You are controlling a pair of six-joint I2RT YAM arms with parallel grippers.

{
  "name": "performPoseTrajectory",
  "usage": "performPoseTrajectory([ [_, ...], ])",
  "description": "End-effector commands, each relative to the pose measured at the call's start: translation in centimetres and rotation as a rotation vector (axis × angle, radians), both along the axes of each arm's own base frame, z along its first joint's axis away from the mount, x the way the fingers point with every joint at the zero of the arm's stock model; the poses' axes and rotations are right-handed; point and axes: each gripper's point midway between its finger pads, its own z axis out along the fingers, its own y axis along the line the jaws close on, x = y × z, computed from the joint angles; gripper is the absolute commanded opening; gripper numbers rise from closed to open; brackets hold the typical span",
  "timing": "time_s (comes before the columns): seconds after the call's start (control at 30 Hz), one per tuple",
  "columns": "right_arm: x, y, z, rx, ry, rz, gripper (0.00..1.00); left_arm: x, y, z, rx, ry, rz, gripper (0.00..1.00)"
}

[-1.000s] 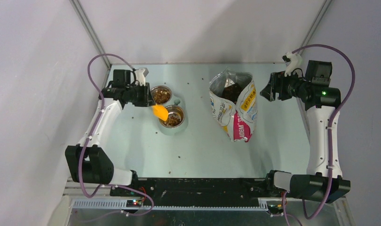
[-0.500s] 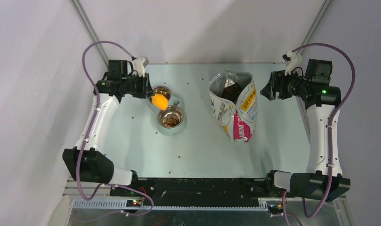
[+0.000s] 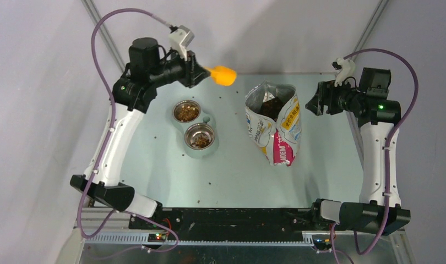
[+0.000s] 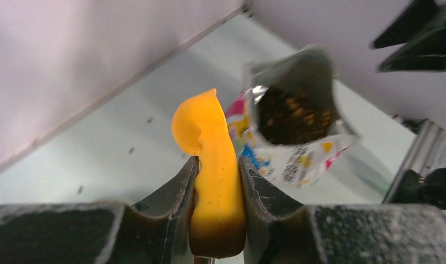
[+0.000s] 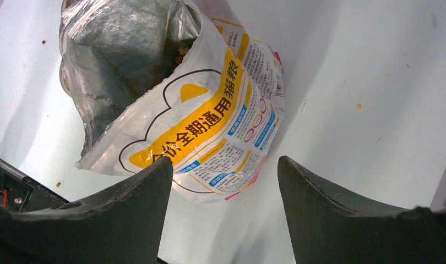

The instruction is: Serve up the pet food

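Observation:
Dark-brown pet food (image 3: 273, 105) shows inside the open printed foil bag (image 3: 276, 132) at mid-table, and more fills two steel bowls (image 3: 186, 112) (image 3: 199, 138) to its left. My left gripper (image 3: 201, 71) is raised near the back wall, shut on the handle of the orange scoop (image 3: 223, 75). The scoop points toward the bag. In the left wrist view the scoop (image 4: 210, 137) sits clamped between the fingers, with the bag's kibble (image 4: 292, 113) beyond it. I cannot see inside the scoop. My right gripper (image 3: 314, 102) hangs open just right of the bag (image 5: 199, 110), holding nothing.
The two bowls share a pale green stand (image 3: 208, 118). A few stray kibble pieces (image 3: 211, 179) lie on the table. Walls close in the table at the back and both sides, with metal frame posts (image 3: 102, 27) at the corners.
My left arm lifted the scoop off the bowls and swung it up and right toward the bag. The right arm stayed still.

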Motion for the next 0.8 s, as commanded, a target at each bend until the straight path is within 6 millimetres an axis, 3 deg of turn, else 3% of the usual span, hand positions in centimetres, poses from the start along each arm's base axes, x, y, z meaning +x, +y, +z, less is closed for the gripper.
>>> performPoseTrajectory([
  [0.0, 0.1, -0.2, 1.7, 0.005, -0.043, -0.027, 0.72, -2.4, -6.6, 4.1, -0.095, -0.084, -0.218, 0.00],
  [0.1, 0.1, -0.2, 1.8, 0.006, -0.043, -0.028, 0.72, -3.4, -9.4, 4.0, -0.073, -0.090, -0.278, 0.00],
  [0.2, 0.0, -0.2, 1.9, 0.006, -0.047, -0.028, 0.72, -3.4, -12.0, 1.7, -0.020, -0.061, -0.299, 0.00],
  [0.47, -1.0, 0.5, 1.3, 0.036, -0.029, -0.012, 0.72, -2.6, -15.5, -3.8, 0.104, 0.022, -0.276, 0.00],
  [0.63, -1.8, 0.8, 1.2, 0.050, -0.023, -0.005, 0.72, -1.9, -18.6, -6.9, 0.130, 0.082, -0.189, 0.00],
  [0.77, -2.4, 1.3, 0.8, 0.077, -0.006, -0.002, 0.72, -0.4, -19.4, -9.2, 0.183, 0.088, 0.029, 0.00],
])
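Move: The left hand holds the orange scoop high above the table; the bag's open mouth lies about 24 cm to its right, about level ahead, and some 20 cm lower. The near food bowl is roughly straight below, 4 cm to the hand's left and 38 cm down; the far bowl is about 11 cm ahead, 10 cm left and just as low. From the right hand the bag mouth is some 12 cm left, 4 cm ahead and 10 cm below. Keeping its grip on the scoop handle, the left hand sweeps about 18 cm to the right, away from above the bowls to the bag's open mouth, edging up a little over the first stretch and then coming down some 13 cm while still travelling right. The wrist swings clockwise nearly 20 degrees early on and gives part of that back, its left side rising about 10 degrees late in the descent, so that the scoop's blade goes in past the bag's rim over the kibble. ##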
